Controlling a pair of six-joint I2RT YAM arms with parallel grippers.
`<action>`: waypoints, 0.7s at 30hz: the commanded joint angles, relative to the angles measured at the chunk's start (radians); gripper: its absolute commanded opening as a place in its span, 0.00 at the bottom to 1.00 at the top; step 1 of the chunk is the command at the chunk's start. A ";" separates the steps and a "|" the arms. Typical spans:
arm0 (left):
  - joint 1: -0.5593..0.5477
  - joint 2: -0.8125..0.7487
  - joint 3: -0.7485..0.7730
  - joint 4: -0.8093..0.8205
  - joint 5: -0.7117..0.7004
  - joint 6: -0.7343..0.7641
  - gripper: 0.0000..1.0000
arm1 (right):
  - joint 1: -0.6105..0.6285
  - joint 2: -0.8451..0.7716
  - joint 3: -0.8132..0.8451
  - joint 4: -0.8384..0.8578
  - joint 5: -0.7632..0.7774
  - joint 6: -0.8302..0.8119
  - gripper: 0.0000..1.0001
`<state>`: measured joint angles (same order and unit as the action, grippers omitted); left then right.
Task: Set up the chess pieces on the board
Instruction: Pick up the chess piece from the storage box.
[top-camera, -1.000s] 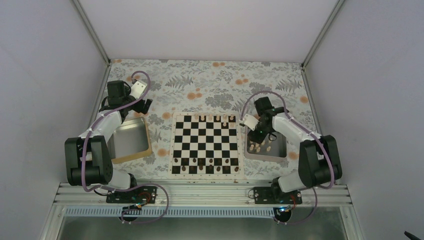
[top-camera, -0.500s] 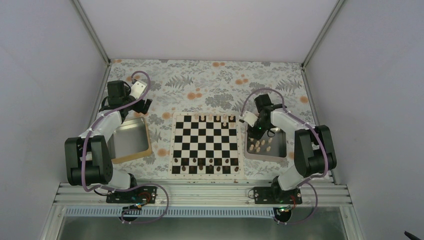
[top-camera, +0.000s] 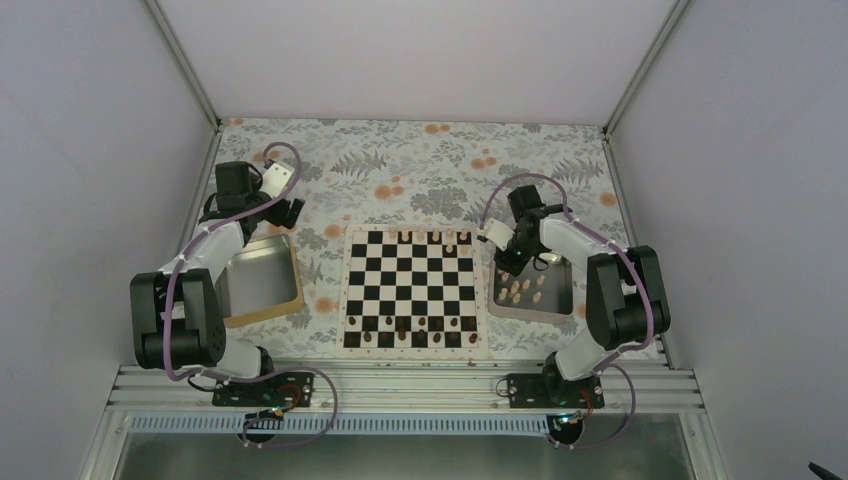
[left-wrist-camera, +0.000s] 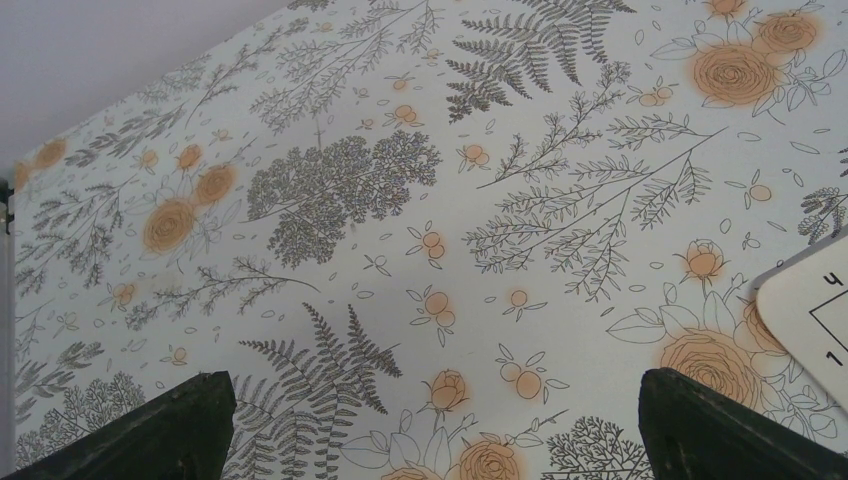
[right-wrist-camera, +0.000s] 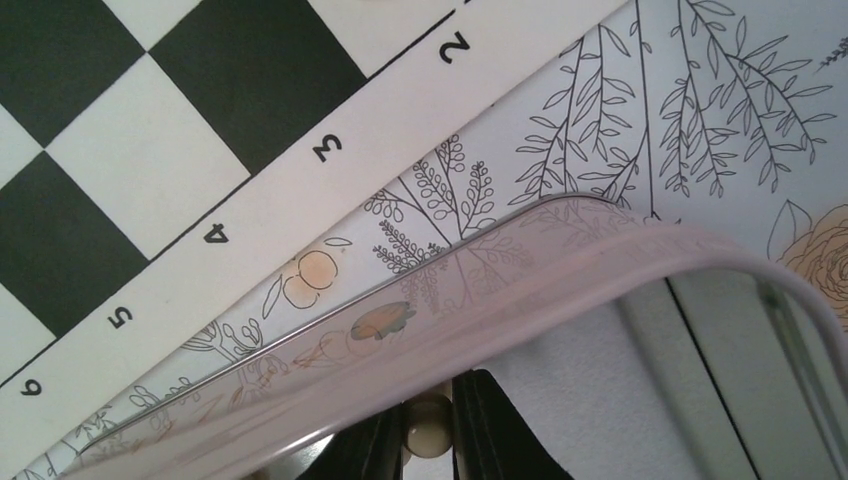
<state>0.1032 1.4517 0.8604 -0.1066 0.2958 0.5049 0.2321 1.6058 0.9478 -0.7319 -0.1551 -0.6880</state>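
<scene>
The board (top-camera: 410, 286) lies mid-table; its numbered edge (right-wrist-camera: 215, 235) runs through the right wrist view. A few pale chess pieces (top-camera: 428, 237) stand on its far row. More pale pieces (top-camera: 520, 292) lie in the steel tray (top-camera: 566, 310) to its right. My right gripper (top-camera: 514, 263) is low inside that tray's far left corner. In the right wrist view its fingers are shut on a pale round-headed piece (right-wrist-camera: 430, 432), just behind the tray rim (right-wrist-camera: 560, 265). My left gripper (left-wrist-camera: 430, 440) hangs open over the floral cloth, holding nothing.
Dark pieces (top-camera: 410, 328) line the board's near rows. A second square tray (top-camera: 298, 275) sits left of the board, below the left gripper (top-camera: 290, 212). The board's corner (left-wrist-camera: 810, 310) shows at the right edge of the left wrist view. White walls enclose the table.
The right gripper shifted toward the tray's far left corner and closed on a pale piece. The left arm has not moved.
</scene>
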 joint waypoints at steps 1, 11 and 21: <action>0.006 0.007 0.018 0.017 0.005 0.003 1.00 | -0.018 -0.016 0.022 0.015 0.012 -0.004 0.10; 0.005 -0.006 0.017 0.017 0.011 0.000 1.00 | -0.021 -0.067 0.119 -0.078 0.059 -0.008 0.08; 0.005 -0.020 0.023 0.010 0.015 -0.002 1.00 | 0.112 -0.018 0.314 -0.175 0.101 0.023 0.09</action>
<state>0.1032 1.4513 0.8604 -0.1066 0.2966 0.5049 0.2687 1.5646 1.1847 -0.8589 -0.0692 -0.6857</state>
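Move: The right fingers are nearly shut on a pale pawn in the storage box; the likely square for it, third from the right in the second row from the far side, is about 17 cm left, 6 cm ahead and slightly below. A placed pawn stands 14 cm left and 6 ahead, and a back-row piece 17 left and 9 ahead. Another boxed pawn is some 2 cm back and 1 left. From the left hand the square is roughly 34 cm right, 5 back, 12 below. The right hand keeps its pinch on the pale pawn and, after a brief start almost in place, lifts it up out of the storage box by about 7.5 cm while carrying it some 4 cm forward over the box's far left corner. As it climbs the wrist tilts about 10 degrees so the fingertips swing forward, and only at the very end does the hand begin to ease left to the board's side. ##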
